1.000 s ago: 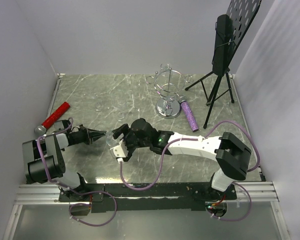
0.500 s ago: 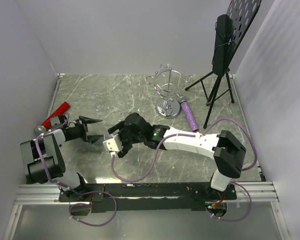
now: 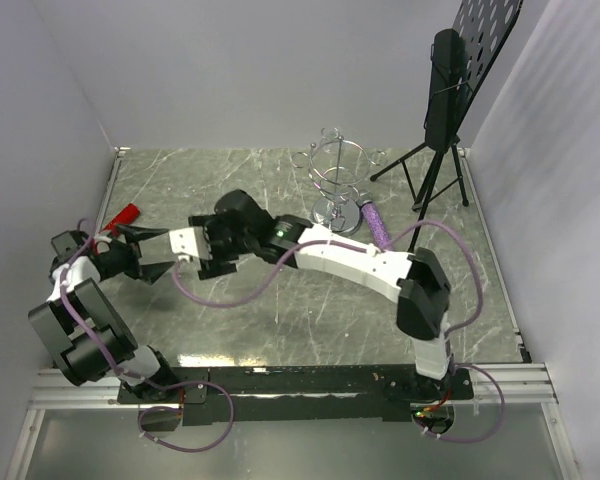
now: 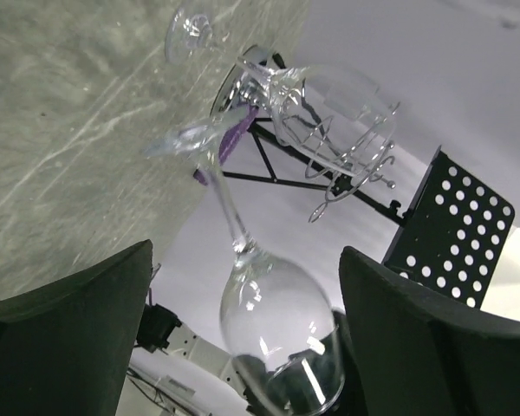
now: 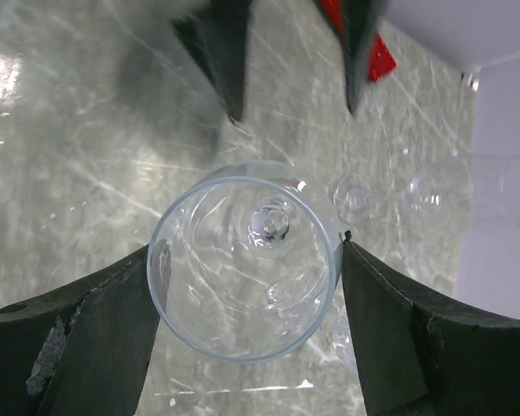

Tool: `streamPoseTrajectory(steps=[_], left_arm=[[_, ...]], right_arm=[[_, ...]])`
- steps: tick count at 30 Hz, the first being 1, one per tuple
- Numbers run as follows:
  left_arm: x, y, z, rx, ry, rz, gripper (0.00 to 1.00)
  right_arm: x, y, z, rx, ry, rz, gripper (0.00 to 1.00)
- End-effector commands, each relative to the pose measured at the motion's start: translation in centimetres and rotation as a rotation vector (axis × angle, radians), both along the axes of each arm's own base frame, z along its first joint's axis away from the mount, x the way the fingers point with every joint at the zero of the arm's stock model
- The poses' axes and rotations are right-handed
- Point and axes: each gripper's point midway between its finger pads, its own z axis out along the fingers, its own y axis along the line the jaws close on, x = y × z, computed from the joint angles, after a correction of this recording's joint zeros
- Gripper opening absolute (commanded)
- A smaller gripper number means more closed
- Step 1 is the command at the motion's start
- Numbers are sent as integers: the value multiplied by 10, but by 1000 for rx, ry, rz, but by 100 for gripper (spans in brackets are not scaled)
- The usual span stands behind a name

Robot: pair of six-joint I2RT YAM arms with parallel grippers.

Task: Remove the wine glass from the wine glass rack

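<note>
The clear wine glass (image 5: 247,260) hangs off the table with its bowl pinched between the dark fingers of my right gripper (image 5: 246,250), which is shut on it. In the left wrist view the same wine glass (image 4: 277,325) points its stem and foot toward the chrome wine glass rack (image 4: 342,130). My left gripper (image 4: 247,251) stands open back from the bowl, with both pads clear of the glass. From above, the left gripper (image 3: 158,252) faces the right gripper (image 3: 183,253) at the table's left. The wine glass rack (image 3: 334,185) stands at the back centre.
Other clear glasses (image 5: 468,191) lie on the marble table (image 3: 280,310), one small one (image 5: 354,198) close by. A red-handled tool (image 3: 123,215) lies at the left edge and a purple tube (image 3: 377,228) beside the rack's base. A black tripod stand (image 3: 442,95) fills the back right corner.
My left gripper has opened from shut and drawn back to the left. The right arm has stretched left and farther across the table with the wine glass in its fingers.
</note>
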Motion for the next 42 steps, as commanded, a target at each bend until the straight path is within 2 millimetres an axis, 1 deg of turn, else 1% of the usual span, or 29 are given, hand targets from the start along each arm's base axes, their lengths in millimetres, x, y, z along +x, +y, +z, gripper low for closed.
streamPoseTrajectory(steps=[1,3,6,12,17,19,29,34,38,42], left_arm=[[-7,21,19,55,-59,40,92],[-8,28,23,61,-74,52,93],[-11,33,27,24,-82,73,94],[-17,40,23,0,-70,106,95],[-16,47,16,-5,-71,133,95],[-17,46,14,-14,-66,136,95],[-18,51,8,-11,-44,152,95],[-19,51,5,-20,-34,154,95],[-18,53,2,-17,-34,160,96],[-20,50,-1,-28,-28,161,95]], right_arm=[[30,11,31,61,44,-122,45],[40,17,31,67,52,-170,45],[53,26,33,81,75,-230,45],[78,31,29,104,166,-345,46],[85,34,24,117,206,-374,46],[90,34,19,116,220,-387,46],[118,31,19,192,329,-453,48],[121,34,16,203,336,-448,49],[121,38,18,222,346,-441,50],[120,41,16,224,355,-432,50]])
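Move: The right hand already holds a wine glass by its bowl. The empty spot on the table ahead lies about 12 cm forward, 2 cm left and some 22 cm below it. A far glass stands roughly 19 cm ahead and 7 cm left, a near glass about 15 cm ahead and 4 cm right, their middles some 11 cm below the hand. From the open left hand that spot is about 6 cm ahead, 10 cm right and 13 cm below. Forward about 11 cm, sinking some 3 to 4 cm and drifting only slightly left, the right hand carries the wine glass towards the open spot beside the two standing glasses, turning its wrist around 25 degrees clockwise with some roll as well, fingers staying shut on the bowl. Leftward and a little back, the empty left hand draws clear, its fingers staying open. ##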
